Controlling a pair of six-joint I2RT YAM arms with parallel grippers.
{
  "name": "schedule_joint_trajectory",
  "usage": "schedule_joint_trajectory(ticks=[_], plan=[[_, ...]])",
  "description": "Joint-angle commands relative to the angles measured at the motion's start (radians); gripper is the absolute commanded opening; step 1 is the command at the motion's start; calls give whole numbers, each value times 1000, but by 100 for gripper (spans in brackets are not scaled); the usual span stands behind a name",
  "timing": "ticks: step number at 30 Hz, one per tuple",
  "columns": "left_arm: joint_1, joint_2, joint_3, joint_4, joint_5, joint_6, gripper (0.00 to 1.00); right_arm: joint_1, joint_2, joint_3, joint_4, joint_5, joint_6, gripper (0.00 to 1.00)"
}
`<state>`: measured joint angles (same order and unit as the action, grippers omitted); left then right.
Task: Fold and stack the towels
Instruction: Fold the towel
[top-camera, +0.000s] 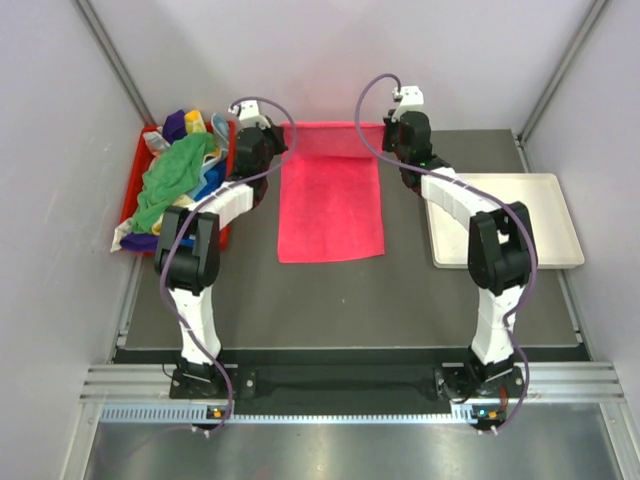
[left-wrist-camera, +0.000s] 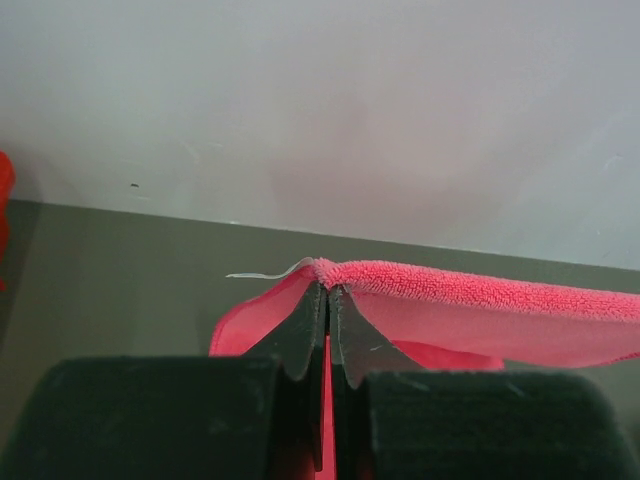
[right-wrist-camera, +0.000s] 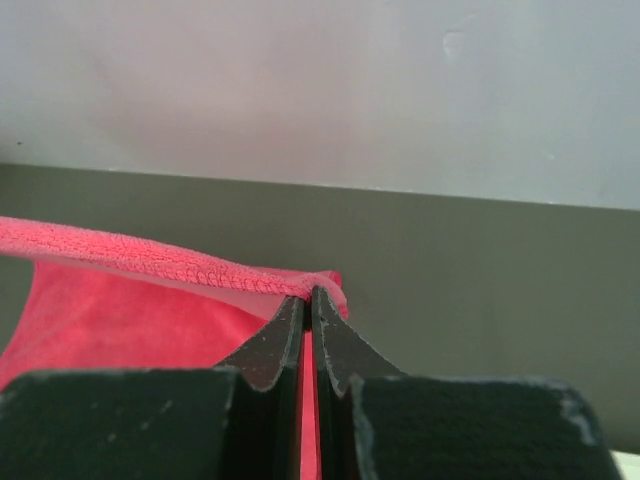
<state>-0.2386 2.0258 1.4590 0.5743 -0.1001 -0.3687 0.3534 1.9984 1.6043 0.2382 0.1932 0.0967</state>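
A bright pink towel lies spread down the middle of the dark table, its far edge lifted. My left gripper is shut on the towel's far left corner, and my right gripper is shut on its far right corner. The raised hem stretches taut between the two grippers. More towels, green, purple, yellow, blue and white, are heaped in the red bin at the left.
A white flat tray sits at the right edge of the table. The back wall stands close behind both grippers. Metal frame posts run along both sides.
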Motion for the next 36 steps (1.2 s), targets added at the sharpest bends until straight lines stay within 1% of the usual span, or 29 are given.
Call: schedule_joint_trajectory(ticks=[1,8,20,29,36], plan=[[28,-79,-40,1,-73,7,0,-10,-104,-32,23,61,14,0],[28,-122,-115,-20,-55,-13,0,2,-165,-135,30,72,26,0],[28,-193,-230,-76,-33,-44,0,25,-227,-253,3,68,46,0],[28,-249,-264,-155,-32,-56,0,30,-286,-334,-8,69,60,0],[27,-286,-282,-235,-66,-64,0,39,-319,-368,-20,65,67,0]])
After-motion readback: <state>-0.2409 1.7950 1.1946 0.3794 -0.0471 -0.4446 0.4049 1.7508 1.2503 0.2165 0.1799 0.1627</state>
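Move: Both hands already pinch the towel's far hem stretched between them, roughly 16 cm above the table. The towel's near edge lies some 27 cm back, about 10 cm to the right of the left hand. From the right hand it is about 26 cm back and 10 cm to the left. The red basket is about 23 cm to the left and 8 cm back of the left hand; the white tray lies roughly 25 cm right and 15 cm back of the right hand. Still pinching the two corners of the far hem, both arms draw it back together over the lying towel towards its near edge, about 8 cm, sinking some 4 cm on the way. The fingertips tip downward, the left by about 15 degrees and the right by less; the fingers stay shut and the hem stays stretched between them. ##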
